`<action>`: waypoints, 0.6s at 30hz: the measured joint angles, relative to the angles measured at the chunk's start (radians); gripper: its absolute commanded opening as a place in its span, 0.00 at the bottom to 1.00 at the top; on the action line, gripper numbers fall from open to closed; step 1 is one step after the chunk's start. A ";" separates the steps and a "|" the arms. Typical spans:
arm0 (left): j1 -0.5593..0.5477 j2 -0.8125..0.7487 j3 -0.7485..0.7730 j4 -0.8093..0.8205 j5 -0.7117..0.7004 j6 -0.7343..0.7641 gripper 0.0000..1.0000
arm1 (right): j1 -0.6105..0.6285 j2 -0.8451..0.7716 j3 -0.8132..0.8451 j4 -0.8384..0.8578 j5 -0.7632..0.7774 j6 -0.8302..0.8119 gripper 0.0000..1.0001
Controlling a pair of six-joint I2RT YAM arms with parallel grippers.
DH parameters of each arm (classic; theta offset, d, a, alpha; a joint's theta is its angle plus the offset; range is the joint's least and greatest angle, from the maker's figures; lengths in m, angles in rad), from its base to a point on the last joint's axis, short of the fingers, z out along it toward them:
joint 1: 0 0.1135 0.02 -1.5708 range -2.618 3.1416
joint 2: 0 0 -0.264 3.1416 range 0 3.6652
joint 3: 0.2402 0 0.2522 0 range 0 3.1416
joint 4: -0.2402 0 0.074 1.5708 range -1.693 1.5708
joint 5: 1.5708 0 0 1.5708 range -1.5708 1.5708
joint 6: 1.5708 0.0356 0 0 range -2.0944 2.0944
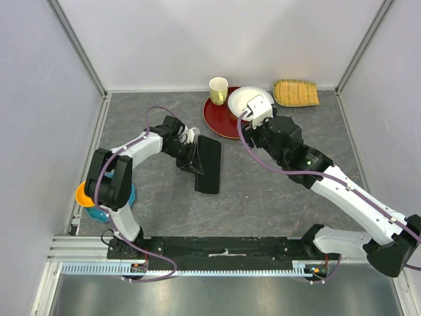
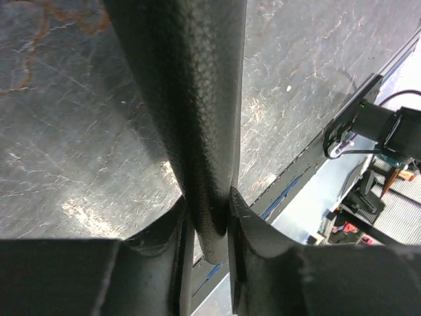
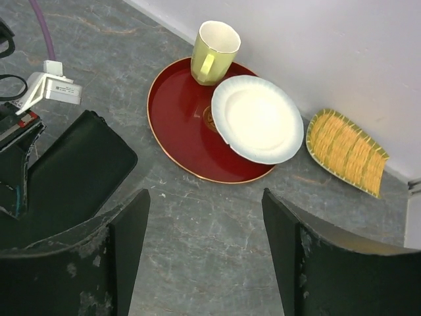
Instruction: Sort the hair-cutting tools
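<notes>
No hair-cutting tools show in any view; they are hidden or out of view. A large black rectangular case (image 1: 209, 164) is held above the grey table left of centre. My left gripper (image 1: 191, 158) is shut on the case's left edge. In the left wrist view the case's textured rim (image 2: 191, 99) is pinched between both fingers (image 2: 164, 250). My right gripper (image 3: 205, 217) hangs open above bare table, just in front of the red plate, with nothing between its fingers. From above, it (image 1: 253, 128) sits right of the case.
At the back stand a red plate (image 1: 220, 118) with a yellow cup (image 1: 218, 90) on it, an overlapping white plate (image 1: 245, 96), and a woven bamboo tray (image 1: 296, 92). An orange and a blue bowl (image 1: 85, 197) sit at the left edge by the left arm.
</notes>
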 measured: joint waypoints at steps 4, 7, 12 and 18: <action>0.023 0.038 0.036 -0.029 -0.049 -0.013 0.55 | 0.000 0.013 0.019 -0.036 0.012 0.062 0.81; 0.051 0.050 0.051 -0.055 -0.142 -0.019 0.63 | 0.000 0.013 0.027 -0.047 0.028 0.095 0.89; 0.094 0.035 0.069 -0.112 -0.365 -0.034 0.67 | 0.002 0.020 0.039 -0.074 0.084 0.158 0.98; 0.099 -0.127 0.084 -0.166 -0.549 -0.044 0.93 | 0.002 0.032 0.069 -0.116 0.191 0.249 0.98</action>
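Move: The left hand still pinches the closed black case by its left long edge, the case's middle about 4 cm to the right, 3 cm ahead and 5 cm lower. The table spot for it is some 2 cm right, 3 cm ahead and 9 cm below. From the hand, the red tray's middle lies roughly 32 cm ahead and 18 cm right, the blue plate about 33 cm left and 10 cm back. From the right hand the case is around 22 cm left, 2 cm back and 30 cm below. The left fingers let go of the black case's left edge, opening wide as the hand sinks about 3 cm towards the table, then pull away leftward some 10 cm and 5 cm forward, rising at the end while the wrist rolls from slanting right to nearly straight down. High up, the right hand opens further, turns about 15 degrees clockwise and drifts slightly right. ##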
